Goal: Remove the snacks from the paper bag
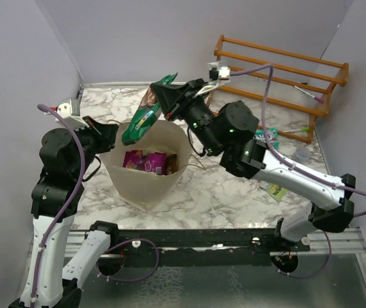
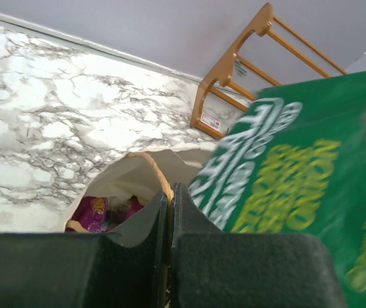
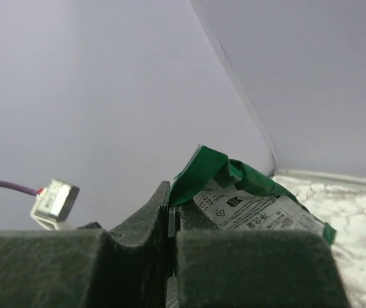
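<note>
The cream paper bag (image 1: 146,183) stands upright and open on the marble table. Inside it lie magenta snacks (image 1: 135,159) and a darker packet (image 1: 170,163). My left gripper (image 1: 111,133) is at the bag's left rim. In the left wrist view this left gripper (image 2: 168,196) is shut on the bag's brown cord handle (image 2: 152,165). My right gripper (image 1: 165,96) hangs above the bag's mouth, shut on the top edge of a green snack bag (image 1: 139,123), which dangles over the opening. The right wrist view shows the crumpled green packet (image 3: 234,176) pinched in that gripper (image 3: 173,208).
An orange wooden rack (image 1: 279,67) stands at the back right. A clear plastic cup (image 1: 303,154), a light-green packet (image 1: 270,135) and another packet (image 1: 274,190) lie on the table to the right. Grey walls close in on the left, back and right.
</note>
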Tool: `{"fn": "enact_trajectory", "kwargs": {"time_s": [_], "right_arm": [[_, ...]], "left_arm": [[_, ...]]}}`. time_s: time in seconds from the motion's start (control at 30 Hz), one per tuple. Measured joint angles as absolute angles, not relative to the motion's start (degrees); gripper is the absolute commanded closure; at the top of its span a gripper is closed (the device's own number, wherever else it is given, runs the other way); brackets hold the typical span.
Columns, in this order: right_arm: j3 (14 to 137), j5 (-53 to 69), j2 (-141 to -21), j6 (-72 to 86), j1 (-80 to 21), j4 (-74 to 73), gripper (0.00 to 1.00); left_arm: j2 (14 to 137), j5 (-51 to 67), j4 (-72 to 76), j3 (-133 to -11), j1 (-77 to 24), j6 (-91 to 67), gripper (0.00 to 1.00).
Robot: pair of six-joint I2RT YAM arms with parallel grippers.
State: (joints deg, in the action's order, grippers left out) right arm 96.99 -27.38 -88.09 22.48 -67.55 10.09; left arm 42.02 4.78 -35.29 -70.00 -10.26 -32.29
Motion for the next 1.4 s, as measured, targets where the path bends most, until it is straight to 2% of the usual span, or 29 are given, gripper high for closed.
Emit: {"fn": "enact_trajectory", "kwargs": {"time_s": [0.17, 0.3, 0.5, 0.6, 0.7, 0.9, 1.03, 1.2, 1.4], "right_arm": [[97.67, -28.88, -81.95, 14.26, -67.53, 10.83, 0.99], [93.34, -32.77, -73.38, 7.46, -67.4, 13.19, 0.99], [75.11, -46.65, -58.98, -12.62, -67.33, 26.94, 0.99], [64.51, -54.0, -56.9, -27.27, -66.3, 41.67, 0.99], [57.67, -58.7, -57.56, -32.69, -63.18, 45.04, 0.99], [55.16, -57.3, -58.41, -12.93, -49.47, 22.92, 0.99], [54.76, -52.29, -62.22, 0.12, -44.62, 17.39, 0.99], [55.75, -38.85, -73.52, 16.1, -36.82, 12.51, 0.99], [64.95, -28.86, -87.24, 26.81, -32.1, 7.27, 0.99]], "left_arm": [[41.71, 3.03, -35.31, -69.87, -10.26, -31.46, 1.0], [41.76, 1.58, -35.35, -69.82, -10.26, -30.76, 1.0], [42.44, 0.1, -35.31, -69.95, -10.26, -29.56, 1.0], [43.81, -0.36, -35.31, -70.87, -10.26, -28.97, 1.0], [44.53, -0.56, -35.29, -71.5, -10.26, -28.71, 1.0], [43.94, -0.56, -35.7, -71.5, -10.26, -28.71, 1.0], [42.81, -0.25, -36.05, -71.09, -10.26, -29.76, 1.0], [41.28, 1.37, -36.1, -68.62, -10.26, -31.53, 1.0], [41.36, 2.83, -36.1, -67.68, -10.26, -33.06, 1.0]]}}
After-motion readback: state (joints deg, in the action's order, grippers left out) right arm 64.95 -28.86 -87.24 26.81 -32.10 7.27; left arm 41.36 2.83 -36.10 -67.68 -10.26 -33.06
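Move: In front of the wooden shelf's left foot lies the clear patch of table for the green pouch, about 20 cm ahead of the right hand holding it, 27 cm to its right and 48 cm below. The teal packet lies about 19 cm to the right of that patch; the orange packet is 10 cm to the right of the patch and 9 cm nearer. The paper bag stands about 5 cm left of the right hand and 3 cm ahead, below. From the left hand, the patch is some 20 cm ahead and 43 cm right. Swinging the green pouch away from the paper bag, the right hand first goes right and climbs about 8 cm, then sinks and reaches forward some 20 cm towards the table by the shelf, easing a little left at the end. The wrist turns well clockwise, comes partly back and tips down; the fingers keep their pinch. The left hand keeps hold of the bag's handle nearly in place. ##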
